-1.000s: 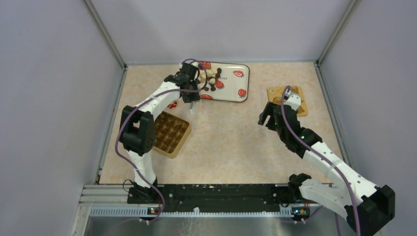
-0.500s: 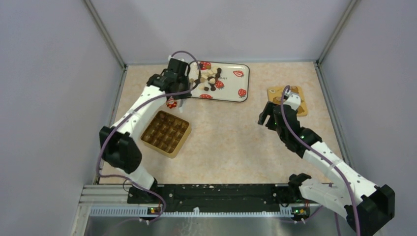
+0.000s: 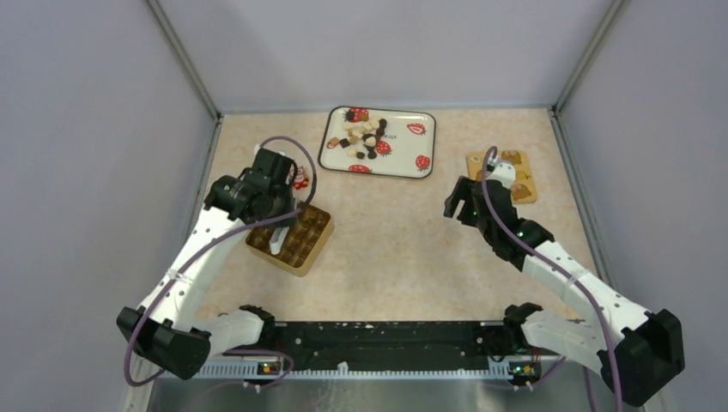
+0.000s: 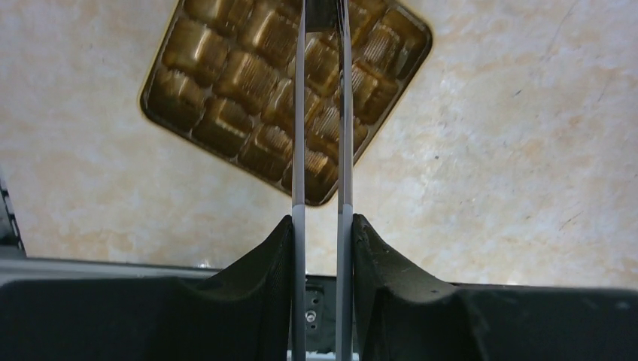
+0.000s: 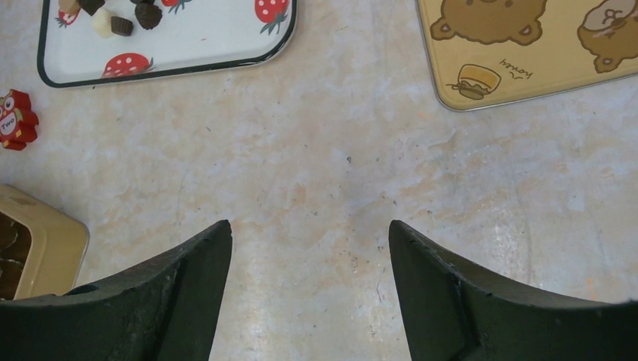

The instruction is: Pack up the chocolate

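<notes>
The chocolate (image 3: 364, 137) lies as a heap of dark, light brown and cream pieces on a white strawberry-print tray (image 3: 422, 148); part of the heap also shows in the right wrist view (image 5: 113, 19). My left gripper (image 3: 273, 209) (image 4: 322, 219) is shut on a pair of long grey tweezers (image 4: 301, 113). The tweezers reach down over the gold compartment tray (image 3: 299, 236) (image 4: 218, 83). Between their tips sits a small dark piece (image 4: 322, 13), cut off by the frame edge. My right gripper (image 3: 459, 199) (image 5: 308, 233) stands open over bare table, nothing between its fingers.
A yellow lid printed with bears (image 3: 508, 176) (image 5: 519, 45) lies at the right. A small red figure (image 3: 300, 182) (image 5: 16, 120) lies between the two trays. Grey walls close in the table at left, back and right.
My left arm has swung from the strawberry tray to the front and left, bringing the tweezers over the gold tray. The right arm has shifted only slightly.
</notes>
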Tool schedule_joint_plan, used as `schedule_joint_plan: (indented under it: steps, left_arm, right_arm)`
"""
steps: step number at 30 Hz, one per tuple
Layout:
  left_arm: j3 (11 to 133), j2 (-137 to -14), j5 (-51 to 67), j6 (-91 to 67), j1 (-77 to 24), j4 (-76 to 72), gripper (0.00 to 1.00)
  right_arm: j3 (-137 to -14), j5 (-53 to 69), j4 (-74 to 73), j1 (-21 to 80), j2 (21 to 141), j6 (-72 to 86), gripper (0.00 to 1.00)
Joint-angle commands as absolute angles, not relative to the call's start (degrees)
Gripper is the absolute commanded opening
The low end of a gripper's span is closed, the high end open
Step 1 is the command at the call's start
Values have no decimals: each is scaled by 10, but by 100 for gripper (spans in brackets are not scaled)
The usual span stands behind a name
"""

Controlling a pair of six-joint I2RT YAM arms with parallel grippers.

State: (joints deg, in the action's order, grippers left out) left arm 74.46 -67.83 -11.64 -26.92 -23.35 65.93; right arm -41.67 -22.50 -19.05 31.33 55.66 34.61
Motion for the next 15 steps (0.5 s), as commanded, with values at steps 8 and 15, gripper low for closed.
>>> schedule_joint_plan:
  steps: [8, 15]
  left_arm:
    - [681, -617, -150, -335, -236, 718, 5]
    - [654, -646, -177, -334, -236, 642, 5]
  right_arm:
    - [-440, -193, -152, 312, 579, 343, 74]
    - [-439, -198, -159, 311, 573, 344, 74]
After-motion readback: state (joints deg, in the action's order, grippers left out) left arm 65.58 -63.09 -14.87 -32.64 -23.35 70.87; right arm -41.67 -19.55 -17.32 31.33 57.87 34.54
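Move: The left hand holds the white tongs, with a dark chocolate between their tips, above the gold compartment box; the middle of the box is about 4 cm ahead of this hand, 3 cm to its left and 19 cm below. The red owl block is some 20 cm ahead and 1 cm left of the hand, the strawberry tray about 31 cm ahead and 20 cm right, both roughly 20 cm below. From the right hand the box is level ahead-wise, some 45 cm left and 15 cm below. The left hand first draws back about 4.5 cm over the gold box, edging 2.5 cm to its left, then stops going back and sinks, about 3.5 cm in all, lowering the tongs and the chocolate towards the compartments. As it goes the fingers tip some 5–10 degrees more steeply downward and the hand turns slightly counter-clockwise, with the grip on the tongs kept unchanged. ##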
